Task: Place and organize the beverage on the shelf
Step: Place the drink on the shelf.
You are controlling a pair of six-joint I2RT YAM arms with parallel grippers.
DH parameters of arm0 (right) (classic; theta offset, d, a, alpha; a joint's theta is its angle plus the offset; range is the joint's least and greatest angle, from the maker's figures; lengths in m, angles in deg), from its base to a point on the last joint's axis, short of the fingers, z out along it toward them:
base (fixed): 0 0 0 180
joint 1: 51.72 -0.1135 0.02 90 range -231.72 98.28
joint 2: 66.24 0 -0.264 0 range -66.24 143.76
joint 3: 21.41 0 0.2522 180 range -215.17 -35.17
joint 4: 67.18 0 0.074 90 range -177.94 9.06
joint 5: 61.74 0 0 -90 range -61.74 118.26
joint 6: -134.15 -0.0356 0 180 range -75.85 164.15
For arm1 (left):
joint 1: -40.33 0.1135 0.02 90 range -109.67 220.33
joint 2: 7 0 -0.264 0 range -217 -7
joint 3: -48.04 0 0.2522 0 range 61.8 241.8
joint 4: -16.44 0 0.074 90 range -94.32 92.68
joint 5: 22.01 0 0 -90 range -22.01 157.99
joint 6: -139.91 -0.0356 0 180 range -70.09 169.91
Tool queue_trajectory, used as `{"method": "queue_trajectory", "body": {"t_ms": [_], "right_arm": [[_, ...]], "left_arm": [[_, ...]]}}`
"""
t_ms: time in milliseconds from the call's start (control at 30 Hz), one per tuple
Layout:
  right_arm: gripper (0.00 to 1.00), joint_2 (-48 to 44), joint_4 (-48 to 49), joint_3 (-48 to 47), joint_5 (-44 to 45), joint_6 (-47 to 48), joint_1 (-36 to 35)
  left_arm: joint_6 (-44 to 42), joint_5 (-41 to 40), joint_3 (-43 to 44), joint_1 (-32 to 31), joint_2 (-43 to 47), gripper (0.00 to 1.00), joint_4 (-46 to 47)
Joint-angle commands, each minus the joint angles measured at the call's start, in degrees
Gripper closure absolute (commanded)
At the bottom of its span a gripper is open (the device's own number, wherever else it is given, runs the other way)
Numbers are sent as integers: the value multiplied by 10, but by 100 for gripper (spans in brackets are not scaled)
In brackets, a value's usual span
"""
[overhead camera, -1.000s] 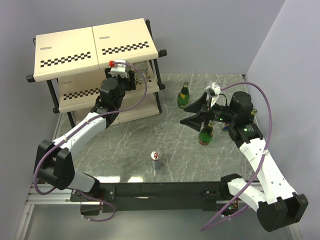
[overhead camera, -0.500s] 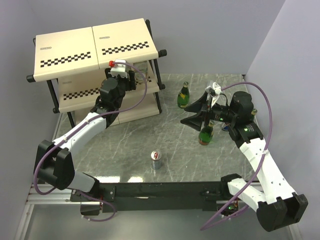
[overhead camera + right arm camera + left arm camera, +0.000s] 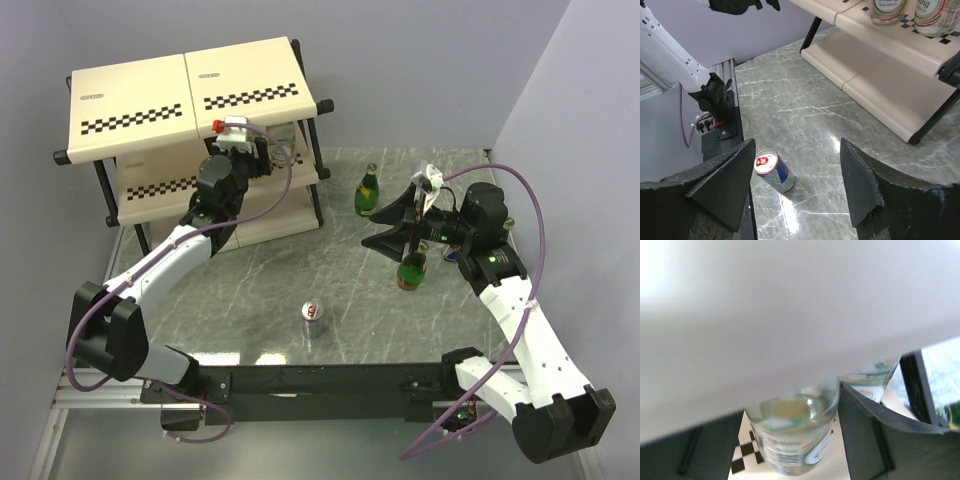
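Note:
The shelf (image 3: 150, 90) stands at the back left. My left gripper (image 3: 272, 155) reaches into the right end of its middle tier. A short clear bottle (image 3: 790, 435) stands there on the cream panel (image 3: 742, 452) between my open fingers, with a thin gap on the left side. A second clear bottle (image 3: 870, 377) stands just behind the right finger (image 3: 860, 435). My right gripper (image 3: 372, 230) hangs open and empty above the table, over a green bottle (image 3: 411, 268). Another green bottle (image 3: 367, 190) stands near the shelf. A blue-silver can (image 3: 314, 320) stands alone at the front; the same can (image 3: 774, 172) shows far below my right gripper (image 3: 796, 145).
The blurred white underside of the top tier (image 3: 790, 300) fills the upper left wrist view. The shelf's black post (image 3: 316, 185) is right of my left wrist. Another can (image 3: 450, 253) and a gold-capped bottle (image 3: 508, 224) are partly hidden behind my right arm. Walls close the back and right.
My left jaws have widened a little around the clear bottle, and that wrist has hardly moved. The right arm has not moved.

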Motion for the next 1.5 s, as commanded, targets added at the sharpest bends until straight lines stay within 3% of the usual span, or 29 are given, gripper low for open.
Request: {"method": "queue_trajectory", "body": {"t_ms": [0, 200, 500, 800, 1100, 1467], "right_arm": [[25, -6, 24, 2, -9, -2, 5], [25, -6, 25, 1, -9, -3, 6], [26, -6, 26, 3, -9, -3, 7], [25, -3, 25, 3, -8, 1, 7], [25, 6, -5, -5, -5, 35, 7], [25, 18, -57, -11, -15, 157, 7]], "left_arm": [[13, -13, 17, 2, 32, 23, 61], [13, -13, 15, 2, 34, 20, 61], [16, 0, -5, 2, 55, 1, 62], [29, 21, -24, 2, 93, 1, 47], [49, 75, -48, 2, 175, 1, -28], [72, 133, -102, 2, 292, 1, -139]]}}
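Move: The glass bottle being shelved stands on the middle shelf between the left fingers, right at the hand point. The other glass bottle stands about 7 cm to the right of it and level with it, and the shelf's right post is some 13 cm to the left hand's right, about level with it. From the right hand, the bottle being shelved lies roughly 21 cm ahead and 26 cm left, at about the same height. The left fingers open wide around the glass bottle, then the hand backs out about 11 cm, rising 7. ##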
